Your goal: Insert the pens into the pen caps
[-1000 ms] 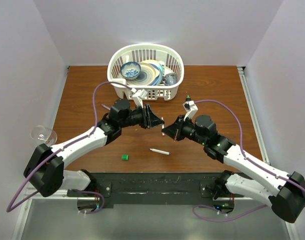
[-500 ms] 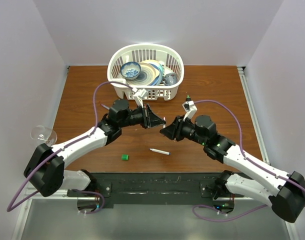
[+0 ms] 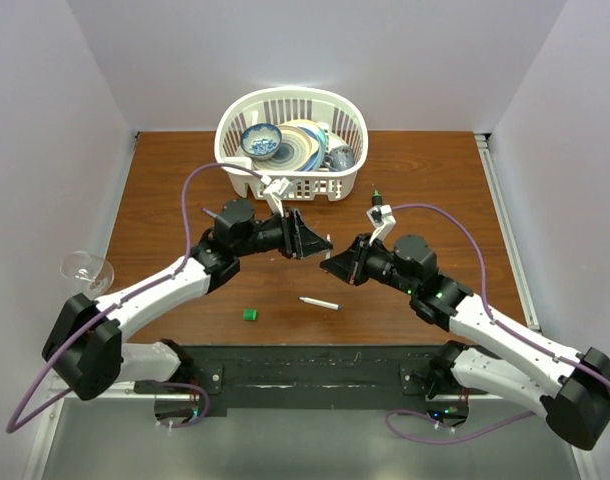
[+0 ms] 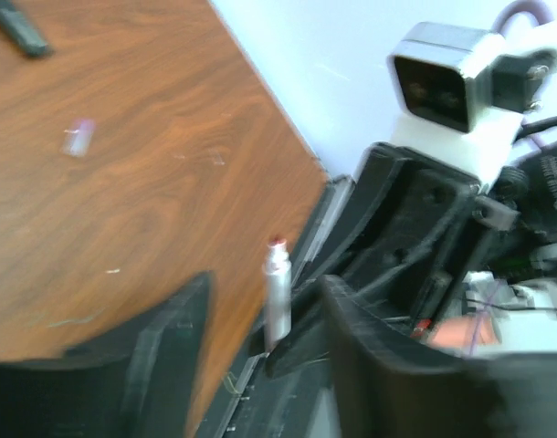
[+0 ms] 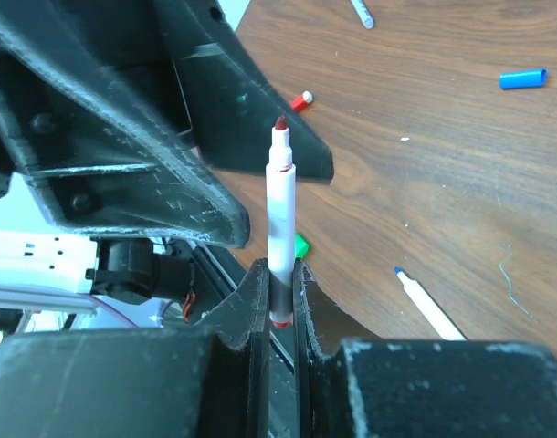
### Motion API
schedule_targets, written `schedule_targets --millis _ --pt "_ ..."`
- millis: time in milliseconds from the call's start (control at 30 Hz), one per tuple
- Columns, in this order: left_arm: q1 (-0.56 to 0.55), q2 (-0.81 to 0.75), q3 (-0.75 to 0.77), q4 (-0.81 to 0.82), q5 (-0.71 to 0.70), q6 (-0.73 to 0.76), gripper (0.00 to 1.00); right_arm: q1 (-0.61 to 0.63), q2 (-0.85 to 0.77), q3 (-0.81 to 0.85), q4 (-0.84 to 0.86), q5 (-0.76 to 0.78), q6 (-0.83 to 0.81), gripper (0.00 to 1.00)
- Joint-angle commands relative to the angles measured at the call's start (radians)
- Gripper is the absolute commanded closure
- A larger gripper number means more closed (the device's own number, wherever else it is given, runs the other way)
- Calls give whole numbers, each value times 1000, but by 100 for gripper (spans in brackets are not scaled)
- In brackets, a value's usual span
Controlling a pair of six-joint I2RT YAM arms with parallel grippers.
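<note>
My right gripper [image 5: 278, 274] is shut on a white pen with a red tip [image 5: 280, 205], gripping its lower end with the tip pointing away. In the top view it [image 3: 330, 263] meets my left gripper [image 3: 310, 242] at mid-table. My left gripper [image 4: 265, 315] is open and empty, and the pen's red tip [image 4: 278, 292] stands between its jaws. A red cap [image 5: 301, 100], a blue cap [image 5: 521, 78], a green cap [image 5: 302, 246] and a white blue-tipped pen [image 5: 426, 303] lie on the table. The black green-tipped marker [image 3: 375, 193] lies behind my right arm.
A white basket [image 3: 291, 188] of dishes stands at the back centre. A clear glass [image 3: 86, 268] sits off the table's left edge. In the top view the green cap [image 3: 250, 314] and the blue-tipped pen [image 3: 319, 302] lie near the front edge.
Both grippers have barely moved, but the left has opened wider. The red-tipped pen stays in my right gripper. Nothing on the table has moved.
</note>
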Motion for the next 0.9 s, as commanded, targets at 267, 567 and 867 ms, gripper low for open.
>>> schedule_targets --millis 267,567,867 --pt "88 -121 180 -697 -756 -10 27 4 -142 1 -82 92 -36 100" --pt "291 14 267 -871 -810 582 27 5 -237 40 -237 155 -90 100" --pt "415 200 289 -882 -700 711 26 5 -292 57 -314 146 -121 100"
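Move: The red cap lies on the table about 30 cm to the left of the left hand, 5 cm ahead and 22 cm below; the purple pen lies some 14 cm beyond the cap. The green cap is about 20 cm left and 10 cm back of the left hand, the blue cap 13 cm ahead and 6 cm left. From the right hand, which grips the upright pen, the red cap lies about 31 cm left, 5 cm ahead and 19 cm below. Opening wider, left leaves the pen and swings 25 cm left, down, towards the red cap; right retreats rightward. ##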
